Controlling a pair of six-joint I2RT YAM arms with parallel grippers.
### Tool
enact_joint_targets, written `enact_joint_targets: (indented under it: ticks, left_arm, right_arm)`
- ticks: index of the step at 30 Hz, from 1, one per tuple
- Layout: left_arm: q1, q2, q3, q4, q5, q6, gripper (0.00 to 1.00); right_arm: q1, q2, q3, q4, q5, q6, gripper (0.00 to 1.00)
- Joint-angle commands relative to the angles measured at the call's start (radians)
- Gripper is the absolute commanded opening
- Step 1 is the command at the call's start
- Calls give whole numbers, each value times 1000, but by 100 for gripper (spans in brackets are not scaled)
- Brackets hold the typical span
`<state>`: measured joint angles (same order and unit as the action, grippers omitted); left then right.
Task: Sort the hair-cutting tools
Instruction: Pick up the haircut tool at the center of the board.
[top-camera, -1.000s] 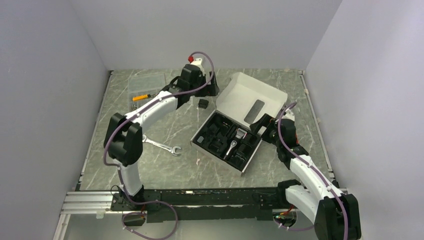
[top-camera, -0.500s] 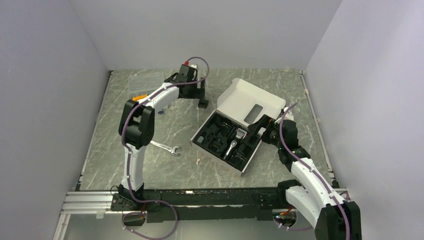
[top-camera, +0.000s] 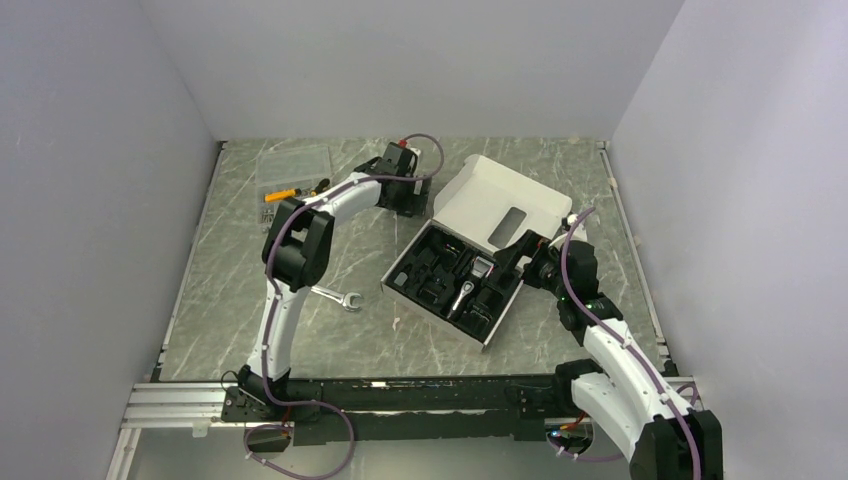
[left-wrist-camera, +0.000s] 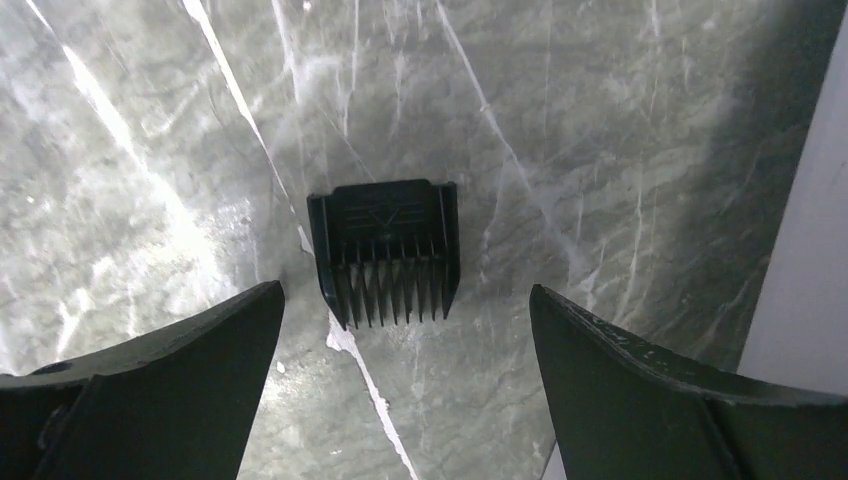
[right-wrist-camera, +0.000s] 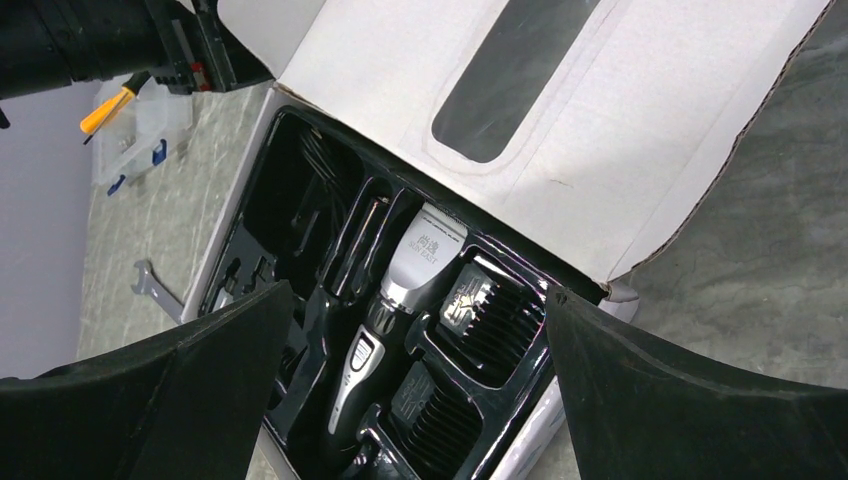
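Note:
A black comb attachment (left-wrist-camera: 385, 252) lies loose on the marble table, teeth toward the camera. My left gripper (left-wrist-camera: 405, 296) hangs open just above it, one finger to either side and neither touching; in the top view that gripper (top-camera: 405, 198) hides the comb. The black-and-silver hair clipper (right-wrist-camera: 395, 300) rests in the black tray (top-camera: 425, 265) of an open box, with two more comb attachments (right-wrist-camera: 495, 315) (right-wrist-camera: 435, 420) slotted beside it. My right gripper (right-wrist-camera: 415, 300) hovers open over the tray's right end (top-camera: 512, 262), holding nothing.
The box's white lid (top-camera: 495, 200) stands open, its edge (left-wrist-camera: 810, 250) just right of my left gripper. A silver wrench (top-camera: 335, 296) lies left of the tray. A clear plastic case (top-camera: 293, 168) with an orange-handled tool (top-camera: 281, 194) sits at the back left.
My left arm has swung right and come down over the loose comb, which now sits between its open fingers. The right gripper has barely shifted above the tray.

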<state>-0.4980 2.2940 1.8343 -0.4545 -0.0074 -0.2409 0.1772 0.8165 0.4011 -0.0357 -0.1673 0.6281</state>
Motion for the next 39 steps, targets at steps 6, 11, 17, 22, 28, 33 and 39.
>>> enact_joint_targets:
  ticks: [6, 11, 17, 22, 28, 33, 39]
  left_arm:
    - [-16, 85, 164, -107, -52, 38, 96]
    - [-17, 100, 169, -133, -76, 46, 84]
    - [-17, 77, 129, -104, -70, 53, 60]
    - [-16, -55, -35, 69, -66, 50, 46]
    - [-13, -113, -26, 34, -103, 47, 33]
    - [-11, -338, -184, 101, -166, 36, 33]
    - [-31, -628, -343, 59, -132, -30, 32]
  right_arm:
    - [-9, -33, 43, -12, -21, -8, 100]
    - [-10, -38, 39, -13, -20, -8, 100]
    - [-13, -37, 35, -6, -27, -7, 100]
    - [-15, -48, 31, 3, -37, -4, 99]
    - [-15, -60, 30, 2, -41, -3, 99]
    - [-16, -70, 14, 29, -55, 10, 99]
    - [-16, -59, -11, 107, -91, 31, 100]
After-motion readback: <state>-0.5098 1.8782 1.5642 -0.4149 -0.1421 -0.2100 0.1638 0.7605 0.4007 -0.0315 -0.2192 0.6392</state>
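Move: The black guide comb lies on the stone-patterned board almost between the left hand's open fingers, some 2 cm ahead and 1 cm below. The white box's tray is about 23 cm back and 11 cm to the right; its open lid sits level with the hand, some 23 cm to the right. The clear organizer is roughly 27 cm to the left and 6 cm ahead. From the right hand the comb is about 23 cm ahead, 22 cm left and 10 cm below. The guide comb gets pinched side to side: the left hand eases about 1.5 cm forward over it with open fingers, then closes them onto its two sides down at the board. With that grip it lifts, slowly and then quickly, about 12 cm up, drawing some 5 cm back and 4 cm left while the fingers tip up about 10 degrees. ##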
